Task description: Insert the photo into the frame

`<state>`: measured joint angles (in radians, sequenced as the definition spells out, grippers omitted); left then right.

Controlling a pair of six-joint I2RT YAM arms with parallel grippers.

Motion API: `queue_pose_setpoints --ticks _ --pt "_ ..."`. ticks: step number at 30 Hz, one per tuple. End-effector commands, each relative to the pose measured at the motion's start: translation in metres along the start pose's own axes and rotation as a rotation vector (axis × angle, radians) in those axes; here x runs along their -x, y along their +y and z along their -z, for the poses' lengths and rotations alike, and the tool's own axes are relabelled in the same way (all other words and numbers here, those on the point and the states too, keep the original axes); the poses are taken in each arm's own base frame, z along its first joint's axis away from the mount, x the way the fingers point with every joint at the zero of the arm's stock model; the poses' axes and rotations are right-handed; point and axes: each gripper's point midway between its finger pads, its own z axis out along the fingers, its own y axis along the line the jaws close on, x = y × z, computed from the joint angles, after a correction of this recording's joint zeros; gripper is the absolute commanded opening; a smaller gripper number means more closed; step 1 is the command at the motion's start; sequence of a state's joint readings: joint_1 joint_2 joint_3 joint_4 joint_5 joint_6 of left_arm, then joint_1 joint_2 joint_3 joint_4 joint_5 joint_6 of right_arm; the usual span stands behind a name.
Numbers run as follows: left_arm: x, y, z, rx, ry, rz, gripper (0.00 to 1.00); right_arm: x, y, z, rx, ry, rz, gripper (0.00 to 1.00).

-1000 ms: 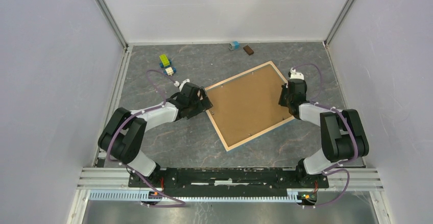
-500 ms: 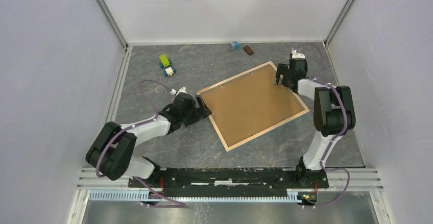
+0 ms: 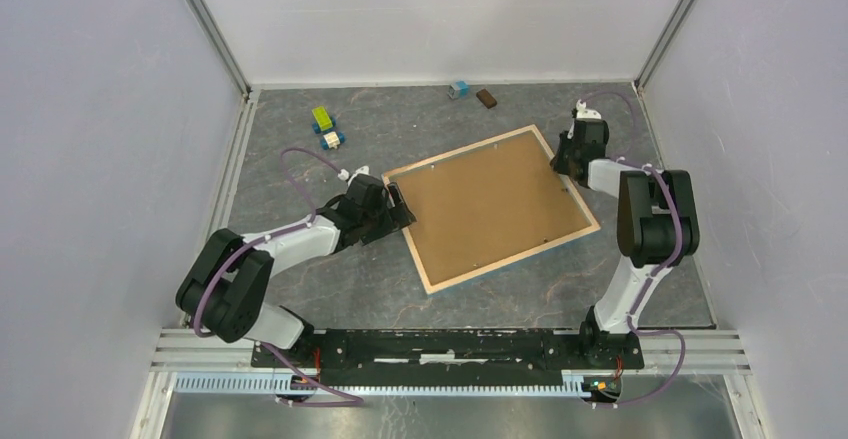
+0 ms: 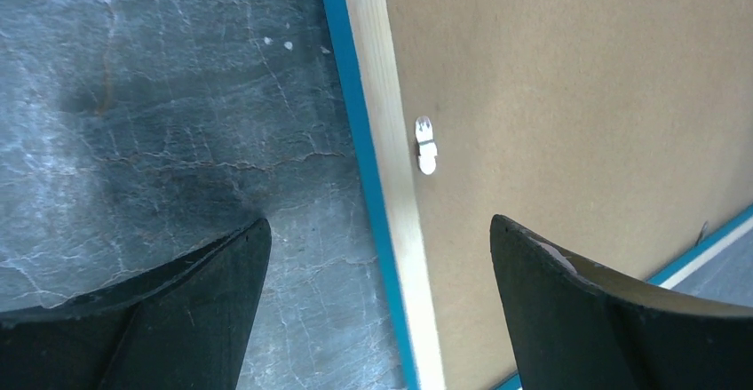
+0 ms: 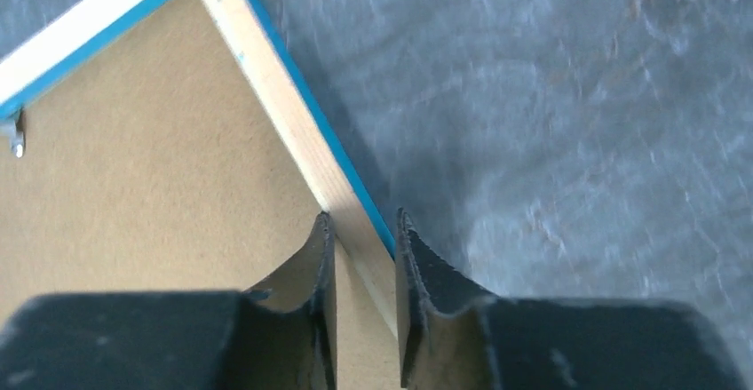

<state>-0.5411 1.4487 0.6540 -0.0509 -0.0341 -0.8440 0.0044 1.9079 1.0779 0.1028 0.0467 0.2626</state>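
Note:
The frame (image 3: 512, 258) lies back side up on the grey table, with light wood rails and a blue outer edge. A brown backing board (image 3: 490, 204) fills it. The photo is out of view. My left gripper (image 3: 400, 204) is open and straddles the frame's left rail (image 4: 391, 168), with one finger over the table and one over the board (image 4: 577, 97). The left gripper (image 4: 379, 221) holds nothing. My right gripper (image 3: 570, 154) is at the far right rail near the top corner. Its fingers are closed on that rail (image 5: 284, 115), shown in the right wrist view (image 5: 362, 221).
A small metal clip (image 4: 426, 146) sits on the board by the left rail. Two toy cars (image 3: 325, 127) stand at the back left. A blue block (image 3: 459, 89) and a brown block (image 3: 487, 97) lie by the back wall. Walls enclose the table.
The frame has slid and turned slightly, its near corner moving left. My right gripper went from the right edge to the far corner, then onto the rail. My left gripper barely moved.

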Motion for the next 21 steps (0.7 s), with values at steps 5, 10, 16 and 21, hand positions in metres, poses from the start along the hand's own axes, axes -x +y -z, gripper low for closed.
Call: queue_pose_setpoints --ticks 5,10,16,21 --pt "-0.002 0.027 -0.005 0.159 0.037 -0.052 0.99 -0.076 -0.019 0.032 -0.056 0.137 -0.043 0.01" --pt "0.024 0.024 -0.006 0.235 -0.021 -0.074 0.98 -0.084 -0.021 0.036 -0.053 0.140 -0.024 0.00" --pt "0.082 0.007 -0.015 0.335 -0.116 -0.168 0.97 -0.085 -0.025 0.032 -0.069 0.163 0.005 0.00" --pt "0.110 0.009 -0.037 0.373 -0.122 -0.166 0.93 -0.083 -0.028 0.028 -0.086 0.179 0.031 0.00"
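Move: The right hand already has the frame's right bar between its half-open fingers, with that bar's middle some 3 cm back and 2 cm to the right; the brown block stands about 18 cm ahead and 16 cm to its left. The open left hand is just over the middle of the frame's left bar, which lies about 1 cm to its right and 2 cm below. From that hand the white toy car is roughly 21 cm ahead and 16 cm left. The right fingers close fully onto the frame's right bar while the hand draws back about 4 cm, then hold still there. The left hand, fingers still wide open and seeming to bear on the left end of the frame, creeps and then sweeps forward about 8 cm with a slight rise and a shift left, its left side rolling up nearly 20 degrees. ##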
